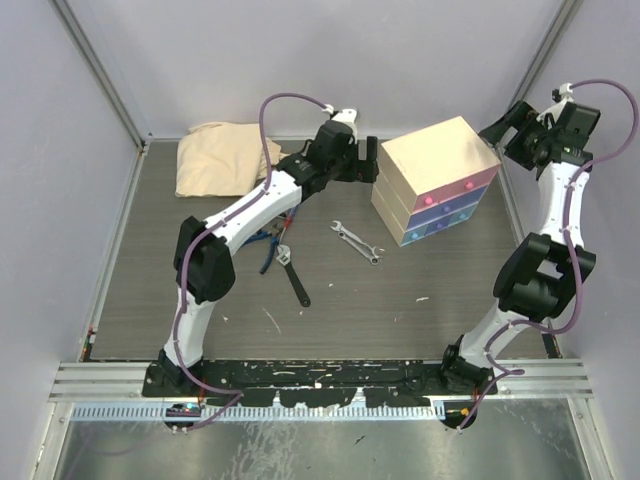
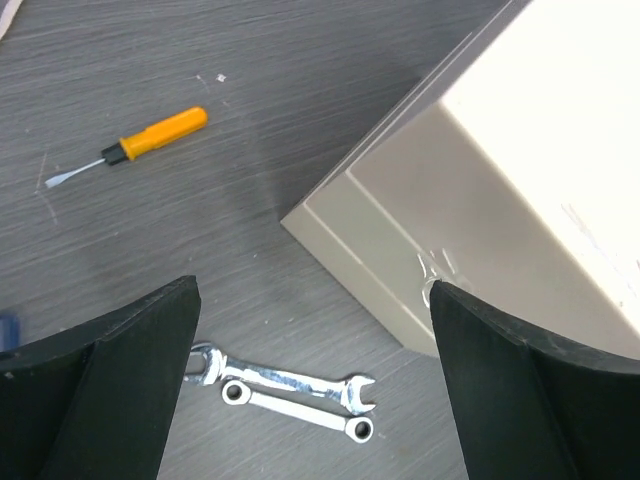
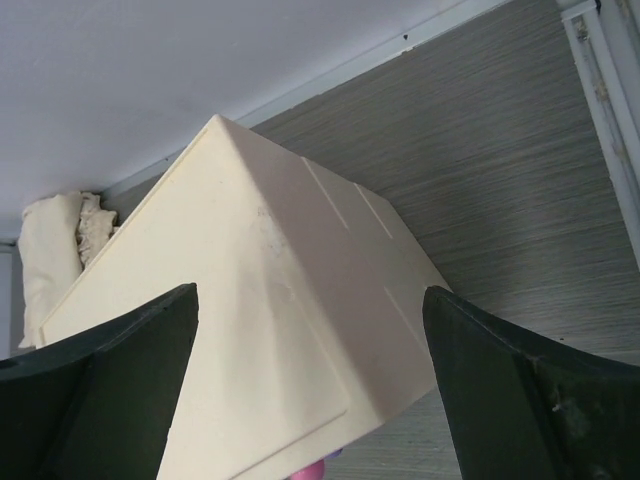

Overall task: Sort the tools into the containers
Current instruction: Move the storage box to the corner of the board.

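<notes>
The containers are pink (image 1: 462, 186), blue (image 1: 447, 205) and light-blue (image 1: 432, 228) drawers, all pushed in, in a cream chest (image 1: 437, 155) at the back right. My left gripper (image 1: 367, 160) hangs open just left of the chest (image 2: 520, 170), holding nothing. Below it lie two silver spanners (image 2: 290, 391) side by side and an orange-handled screwdriver (image 2: 152, 135). My right gripper (image 1: 502, 128) is open over the chest's (image 3: 270, 320) far right corner. The spanners (image 1: 357, 241), a black-handled adjustable wrench (image 1: 294, 274) and blue-handled pliers (image 1: 268, 246) lie mid-table.
A folded cream cloth (image 1: 225, 157) lies at the back left, partly seen behind the chest as cloth (image 3: 50, 250) in the right wrist view. Grey walls and metal rails close in the table on three sides.
</notes>
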`<act>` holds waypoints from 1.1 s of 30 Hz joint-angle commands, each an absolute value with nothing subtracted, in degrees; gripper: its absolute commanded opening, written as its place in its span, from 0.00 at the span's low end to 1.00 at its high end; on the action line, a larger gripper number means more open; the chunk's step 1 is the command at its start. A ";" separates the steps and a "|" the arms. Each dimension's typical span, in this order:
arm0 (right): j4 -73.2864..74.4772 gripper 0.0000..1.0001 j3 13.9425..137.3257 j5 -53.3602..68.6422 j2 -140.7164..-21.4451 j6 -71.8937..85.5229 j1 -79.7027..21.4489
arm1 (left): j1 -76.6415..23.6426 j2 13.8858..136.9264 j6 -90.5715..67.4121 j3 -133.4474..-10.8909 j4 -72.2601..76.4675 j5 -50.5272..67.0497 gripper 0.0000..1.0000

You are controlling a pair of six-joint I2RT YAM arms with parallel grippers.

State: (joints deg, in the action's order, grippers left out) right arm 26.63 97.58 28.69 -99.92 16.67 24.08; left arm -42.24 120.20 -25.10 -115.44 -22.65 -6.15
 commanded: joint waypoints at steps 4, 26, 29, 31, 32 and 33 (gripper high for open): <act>18.57 0.97 96.33 41.58 -99.23 22.35 24.54 | -41.96 126.26 -27.23 -125.61 -23.74 -4.23 0.99; 12.08 0.96 71.03 45.28 -75.84 29.80 23.46 | -41.26 133.85 -25.91 -137.16 -27.86 0.70 1.00; 12.16 0.96 67.54 45.07 -72.56 30.58 23.36 | -41.42 135.01 -25.68 -138.87 -28.31 2.97 1.00; 12.08 0.96 65.50 44.14 -70.26 31.34 23.27 | -41.73 135.59 -25.54 -139.50 -28.30 4.15 1.00; 12.12 0.96 64.46 43.35 -69.08 31.64 23.27 | -41.93 135.87 -25.12 -139.87 -28.41 4.47 1.00; 12.17 0.96 63.37 42.22 -67.81 32.16 23.29 | -42.21 135.94 -24.63 -140.30 -28.66 4.59 0.99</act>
State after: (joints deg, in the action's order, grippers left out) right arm 14.22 66.04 40.56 -72.51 28.71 24.77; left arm -39.62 135.31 -25.87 -136.46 -30.46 -2.00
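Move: To the right hand's left, about 12 cm over and roughly 3 cm back, is the middle of the storage box, some 16 cm below. From the left hand that middle is about 15 cm to the right, nearly level front to back and 11 cm lower. Down on the table from the left hand, the wrenches lie some 6 cm back and 1 cm left, the yellow screwdriver about 10 cm ahead and 3 cm left. Easing left at first, then pulling back and left by roughly 10 and 8 cm, the open right hand drags the box's front right corner towards the base with a finger against its right side, rolling about 10 degrees, its left side rising. The left hand, fingers still open, works forward about 4 cm and slightly down along the box's left side, near its rear corner, as a stop. ##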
